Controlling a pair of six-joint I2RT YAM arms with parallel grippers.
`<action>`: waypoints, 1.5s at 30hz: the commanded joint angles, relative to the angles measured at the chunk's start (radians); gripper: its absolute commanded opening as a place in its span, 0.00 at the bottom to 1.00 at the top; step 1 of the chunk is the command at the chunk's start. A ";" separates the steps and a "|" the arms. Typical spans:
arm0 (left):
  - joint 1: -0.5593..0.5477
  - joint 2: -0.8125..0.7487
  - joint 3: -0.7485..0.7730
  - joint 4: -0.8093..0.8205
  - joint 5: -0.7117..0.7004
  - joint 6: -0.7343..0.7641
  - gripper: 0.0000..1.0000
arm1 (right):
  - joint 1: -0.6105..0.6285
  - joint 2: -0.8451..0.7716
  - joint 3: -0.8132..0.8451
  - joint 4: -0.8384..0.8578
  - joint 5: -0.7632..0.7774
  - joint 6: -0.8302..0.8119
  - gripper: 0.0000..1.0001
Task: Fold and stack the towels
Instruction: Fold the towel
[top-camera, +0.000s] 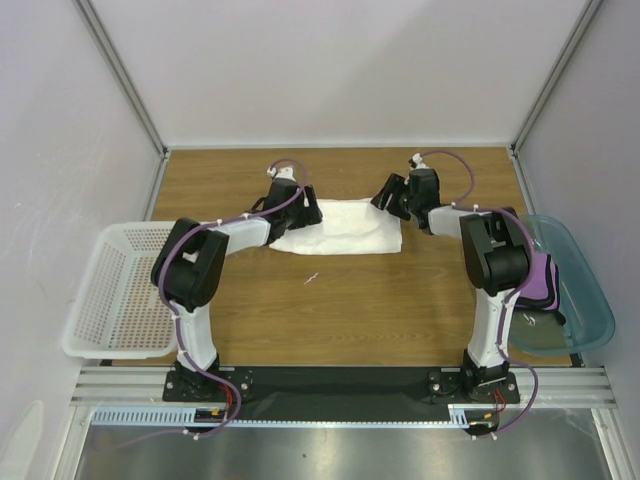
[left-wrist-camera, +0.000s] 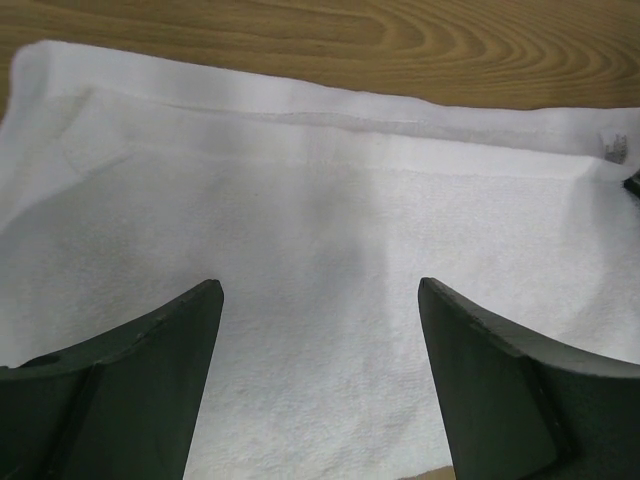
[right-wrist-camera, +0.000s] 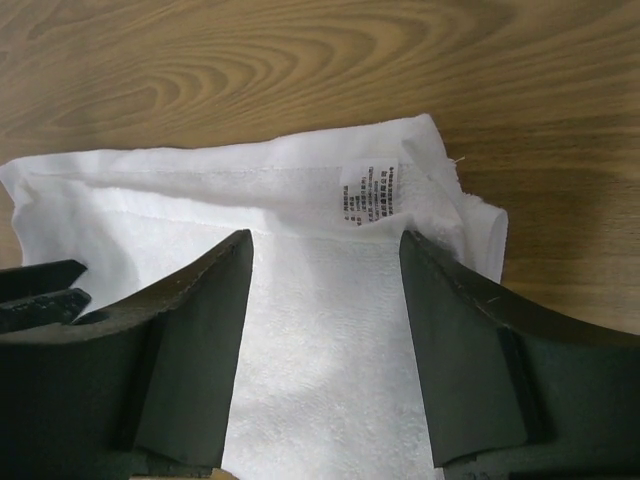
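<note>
The white towel (top-camera: 345, 228) lies folded flat on the wooden table, towards the back. My left gripper (top-camera: 306, 212) hovers over its left end, open; in the left wrist view the dark fingers (left-wrist-camera: 150, 380) stand wide apart above the white towel (left-wrist-camera: 320, 200), holding nothing. Over the right end is my right gripper (top-camera: 393, 198), also open. Its fingers (right-wrist-camera: 470, 350) straddle the white towel (right-wrist-camera: 320, 330) just short of the care label (right-wrist-camera: 368, 193), with nothing pinched between them. The purple towel (top-camera: 543, 278) lies bunched in the bin at the right. The navy towel is not clearly visible.
A white perforated basket (top-camera: 110, 290) hangs over the table's left edge. A translucent teal bin (top-camera: 590, 300) sits at the right edge beside the right arm's base. A small white scrap (top-camera: 312, 277) lies on the wood in front of the towel.
</note>
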 joint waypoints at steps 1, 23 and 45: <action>0.000 -0.101 0.076 -0.106 -0.090 0.093 0.85 | -0.005 -0.107 0.052 -0.081 -0.013 -0.102 0.67; 0.099 -0.229 0.016 -0.339 -0.127 0.100 0.87 | -0.010 -0.217 -0.003 -0.444 0.094 -0.202 0.87; 0.118 -0.259 -0.014 -0.347 -0.122 0.080 0.86 | -0.111 -0.450 0.012 -0.607 0.297 -0.016 0.88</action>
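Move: The folded white towel lies right under both open grippers, roughly 2 cm below them. Its middle is some 6 cm to the right of the left hand and 3 cm back. From the right hand it is about 12 cm to the left and 5 cm back, while the towel's printed tag is just 2 cm ahead and 1 cm to the right. A small pale mark on the bare table sits about 17 cm back from the left hand. Up and outward from the towel go both open hands, rising about 9 cm and then sinking again. The left shifts some 9 cm left and slightly back, settling over the towel's left end. The right draws back and right, opening wider, sinks just below its starting height, then lifts again and swings out past the right edge. ##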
